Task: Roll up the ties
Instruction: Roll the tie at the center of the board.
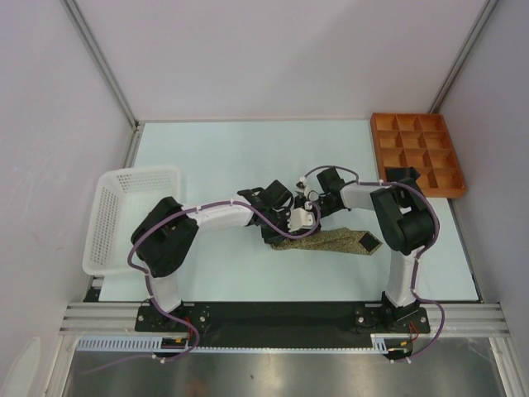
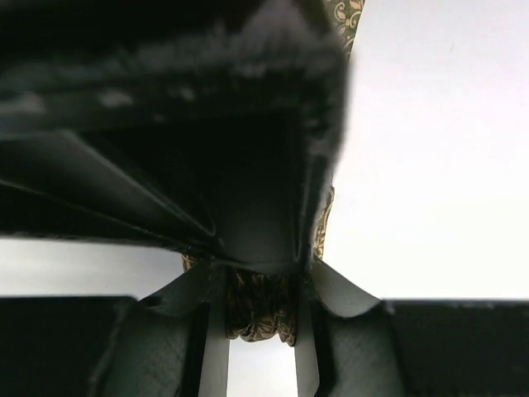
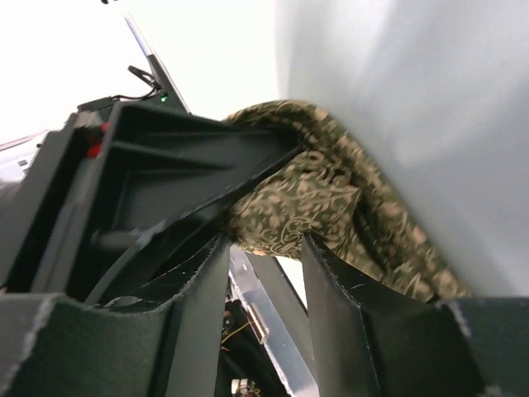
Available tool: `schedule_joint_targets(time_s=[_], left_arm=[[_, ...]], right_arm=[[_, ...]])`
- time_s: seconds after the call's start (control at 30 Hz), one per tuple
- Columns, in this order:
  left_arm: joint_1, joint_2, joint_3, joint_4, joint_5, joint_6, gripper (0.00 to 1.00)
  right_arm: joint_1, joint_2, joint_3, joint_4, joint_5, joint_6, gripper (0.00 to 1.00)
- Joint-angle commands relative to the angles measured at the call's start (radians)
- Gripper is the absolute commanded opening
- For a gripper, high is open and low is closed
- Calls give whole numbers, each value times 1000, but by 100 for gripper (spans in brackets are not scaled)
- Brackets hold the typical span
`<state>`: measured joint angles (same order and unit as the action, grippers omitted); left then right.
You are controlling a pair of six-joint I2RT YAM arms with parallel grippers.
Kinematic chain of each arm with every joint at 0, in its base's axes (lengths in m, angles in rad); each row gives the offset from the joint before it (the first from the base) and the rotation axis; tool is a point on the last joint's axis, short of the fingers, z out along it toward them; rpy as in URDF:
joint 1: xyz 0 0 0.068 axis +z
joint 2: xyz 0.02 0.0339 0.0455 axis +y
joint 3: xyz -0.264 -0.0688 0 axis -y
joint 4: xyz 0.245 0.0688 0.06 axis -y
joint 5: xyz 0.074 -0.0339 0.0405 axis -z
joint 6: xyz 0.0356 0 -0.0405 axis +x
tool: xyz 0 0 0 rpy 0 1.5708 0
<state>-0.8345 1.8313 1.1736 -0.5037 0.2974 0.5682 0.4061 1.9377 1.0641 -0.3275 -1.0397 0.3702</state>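
The olive-tan patterned tie (image 1: 335, 241) lies flat across the middle of the table, its dark-lined tip (image 1: 366, 242) pointing right. Its left end is rolled up where both grippers meet. My left gripper (image 1: 277, 217) is shut on that rolled end (image 2: 260, 318), which is squeezed between its fingers (image 2: 307, 331). My right gripper (image 1: 307, 211) faces it from the right. In the right wrist view its jaws (image 3: 264, 241) stand apart, with the roll (image 3: 306, 190) at the fingertips and both fingers at the fabric. The right gripper's body fills the upper half of the left wrist view.
An orange compartment tray (image 1: 417, 124) stands at the back right. A black bundle (image 1: 402, 174) sits at its near left corner; I cannot tell whether it is a tie. A white mesh basket (image 1: 116, 215) is at the left edge. Walls close three sides.
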Motion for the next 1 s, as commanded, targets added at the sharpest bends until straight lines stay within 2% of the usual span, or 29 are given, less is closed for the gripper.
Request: schedule_joint_targets(time_s=[0.0,0.07,0.17,0.2,0.27,0.3,0.4,0.47,0.63,0.77,0.97], left_arm=[[-14,8,-2,-1,-14,4,32],[-14,2,-15,14,-11,12,33],[-14,-1,-22,21,-11,12,34],[-14,-6,-25,25,-11,12,38],[-5,-26,-45,53,3,4,45],[3,-53,-54,68,23,-8,56],[52,-122,-94,135,121,-51,70],[84,-158,-142,215,179,-97,75],[84,-207,-229,398,293,-174,90],[61,-144,-218,479,318,-200,93],[21,-52,-189,553,318,-151,93]], right_arm=[[11,44,-7,64,10,29,42],[11,56,-9,44,21,10,33],[2,72,-10,18,32,-22,3],[-4,73,-7,9,36,-40,0],[-15,75,-12,-13,44,-57,0],[-21,75,-19,-25,47,-66,0],[-49,75,-39,-57,63,-105,0],[-75,78,-50,-90,85,-137,0],[-122,98,-44,-191,144,-223,0],[-127,107,-43,-205,179,-232,0],[-112,133,-24,-209,176,-240,0]])
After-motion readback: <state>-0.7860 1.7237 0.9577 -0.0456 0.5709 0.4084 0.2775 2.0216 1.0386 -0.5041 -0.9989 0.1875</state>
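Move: Between the left fingers the tie's rolled end is still pinched, its middle about 1 cm to their right. From the half-open right hand the roll lies some 2 cm left, 1 cm back and 3 cm lower. The tie's flat stretch has its middle roughly 9 cm to the right hand's right and 3 cm back, about 5 cm below; its dark patch lies some 19 cm right and 3 cm back, equally low. Shutting on the roll's edge as it sinks a little, the right hand then goes about 5 cm right and 3 cm farther down, turning the roll over along the flat tie. The left fingers open wide and let go, rise about 3.5 cm while tilting their tips roughly 25 degrees towards the right, then follow some 4 cm right, ending astride the roll. ##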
